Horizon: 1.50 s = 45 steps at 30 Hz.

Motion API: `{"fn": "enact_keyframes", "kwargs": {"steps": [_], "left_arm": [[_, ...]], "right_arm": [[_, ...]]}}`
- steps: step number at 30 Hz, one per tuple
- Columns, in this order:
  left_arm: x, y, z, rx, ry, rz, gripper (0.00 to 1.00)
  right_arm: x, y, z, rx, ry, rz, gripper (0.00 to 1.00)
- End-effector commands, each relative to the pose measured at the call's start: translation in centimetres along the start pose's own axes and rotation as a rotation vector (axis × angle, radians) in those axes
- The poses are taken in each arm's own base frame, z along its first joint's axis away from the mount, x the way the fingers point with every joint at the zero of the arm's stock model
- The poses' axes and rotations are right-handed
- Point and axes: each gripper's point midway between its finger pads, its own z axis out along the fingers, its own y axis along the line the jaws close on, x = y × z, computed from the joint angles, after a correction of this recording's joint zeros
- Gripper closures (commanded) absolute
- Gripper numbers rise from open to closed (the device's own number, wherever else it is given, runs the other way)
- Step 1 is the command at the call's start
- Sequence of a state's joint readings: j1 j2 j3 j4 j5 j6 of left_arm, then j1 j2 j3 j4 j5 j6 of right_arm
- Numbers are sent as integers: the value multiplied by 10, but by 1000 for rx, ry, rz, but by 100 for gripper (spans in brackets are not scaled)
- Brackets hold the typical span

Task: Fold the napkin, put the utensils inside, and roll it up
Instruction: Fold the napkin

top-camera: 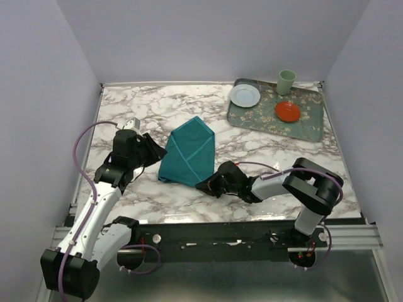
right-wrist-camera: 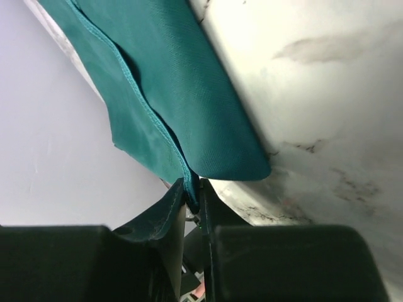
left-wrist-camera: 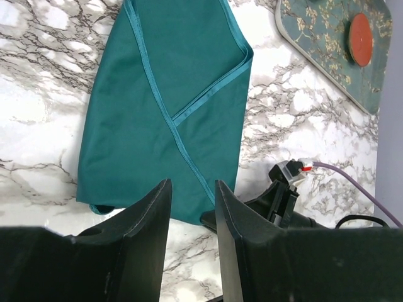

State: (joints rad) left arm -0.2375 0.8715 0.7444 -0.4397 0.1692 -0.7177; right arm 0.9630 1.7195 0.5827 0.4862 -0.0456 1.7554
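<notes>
The teal napkin (top-camera: 189, 154) lies folded into a tapered shape in the middle of the marble table, its hemmed flaps crossing on top (left-wrist-camera: 164, 107). My right gripper (top-camera: 206, 184) lies low at the napkin's near right corner. In the right wrist view that gripper (right-wrist-camera: 192, 187) is shut on the napkin's hemmed edge (right-wrist-camera: 189, 94), and the cloth rises from the pinch. My left gripper (top-camera: 156, 152) sits just left of the napkin, open. Only bare table, the cloth's near edge and the tip of my right gripper show between the left gripper's (left-wrist-camera: 192, 184) fingers. No utensils are in view.
A patterned grey-green tray (top-camera: 308, 129) sits at the back right. It holds a white plate (top-camera: 244, 95), a red dish (top-camera: 287, 111) and a pale green cup (top-camera: 286, 82). The right arm's wrist and purple cable (left-wrist-camera: 352, 182) lie right of the napkin.
</notes>
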Motion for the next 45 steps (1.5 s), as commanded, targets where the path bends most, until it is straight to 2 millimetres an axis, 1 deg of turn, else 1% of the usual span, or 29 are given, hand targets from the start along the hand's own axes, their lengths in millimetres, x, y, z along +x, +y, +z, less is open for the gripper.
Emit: {"fn": "enact_keyframes", "kwargs": {"steps": [1, 4, 5, 6, 7, 8, 9, 10, 11, 13, 14, 16, 18, 19, 22, 23, 24, 25, 26, 27, 28, 29, 31, 32, 34, 36, 38, 43, 45], "left_arm": [[-10, -7, -7, 14, -28, 26, 58], [-11, -5, -8, 3, -29, 34, 58], [-12, -5, -8, 1, -33, 35, 58], [-12, -5, -7, 0, -32, 35, 58], [-11, -5, -7, -1, -31, 34, 57], [-11, -4, -6, -4, -27, 33, 57], [-11, -5, -6, -2, -27, 35, 57], [-11, -4, -5, -5, -26, 33, 57], [-12, -4, -4, -5, -23, 34, 57], [-12, -4, -4, -6, -19, 36, 57], [-11, -3, -3, -9, -12, 37, 57], [-7, -4, -2, -1, 9, 34, 58], [1, -5, 0, 21, 48, 37, 66], [5, -7, 1, 38, 62, 40, 68], [27, -6, 3, 79, 150, 43, 75], [39, 1, 5, 74, 191, 32, 79], [50, 6, 8, 69, 228, 16, 89], [55, 5, 9, 84, 246, -15, 93], [72, 15, 13, 71, 283, -42, 96], [78, 18, 14, 74, 291, -67, 99], [77, 15, 18, 96, 269, -101, 100], [92, 25, 21, 82, 292, -131, 100], [95, 31, 26, 71, 279, -146, 100], [101, 40, 29, 41, 281, -154, 100], [103, 50, 34, 2, 273, -145, 100], [104, 64, 40, -57, 266, -139, 100], [100, 65, 45, -61, 244, -126, 100], [88, 81, 53, -138, 175, -109, 100], [89, 87, 55, -165, 182, -96, 100]], "right_arm": [[1, 11, 7, -37, -15, -34, 87], [5, 25, 6, -29, -11, -117, 94], [8, 34, 4, -32, -8, -139, 95], [9, 36, 4, -18, -7, -172, 95], [12, 53, 3, -51, -5, -245, 96], [13, 62, 1, -62, -7, -278, 96], [12, 60, 1, -30, -4, -314, 96], [11, 67, 1, -31, -9, -385, 98], [10, 82, 0, -49, -17, -410, 98], [5, 88, 1, -54, -18, -508, 98], [1, 98, -1, -65, -9, -520, 99], [-7, 97, 2, -57, -6, -611, 99], [-13, 105, 1, -73, 4, -678, 99], [-15, 104, 3, -73, 16, -708, 99], [-20, 108, 0, -104, 61, -836, 99], [-22, 110, -1, -110, 61, -852, 99], [-23, 110, -2, -104, 65, -870, 99], [-24, 117, -4, -114, 64, -886, 99], [-26, 121, -5, -119, 61, -906, 99], [-26, 122, -6, -120, 67, -913, 99], [-24, 134, -7, -145, 70, -925, 99], [-24, 135, -6, -148, 84, -931, 99], [-21, 141, -6, -162, 91, -932, 99], [-18, 148, -7, -183, 102, -934, 99], [-15, 150, -3, -188, 124, -926, 99], [-9, 157, -5, -213, 149, -924, 99], [-5, 159, -6, -223, 164, -916, 99], [2, 163, -13, -252, 200, -923, 99], [5, 163, -15, -260, 217, -926, 99]]}}
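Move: The right fingers, still partly open, already sit around the hem at the napkin's near right corner, right at the hand. From that hand the napkin's middle lies about 14 cm ahead and 4 cm left, its near left corner some 2 cm ahead and 14 cm left. The left hand hovers about 14 cm above the cloth; the near left corner is roughly 3 cm back and 2 cm left of it, the hem at the right fingers about 6 cm back and 12 cm right. The right hand shuts fully on the hem and lifts the top layer's corner about 13 cm, carrying it some 8 cm forward and 5 cm left over the napkin while rolling roughly 50 degrees about the line of its fingers. The left hand waits at first, then shuts its empty fingers and drops about 13 cm, drawing back and then easing a little forward, tips tilting further down, to come in at the near edge beside the near left corner; whether it presses there can't be seen. ##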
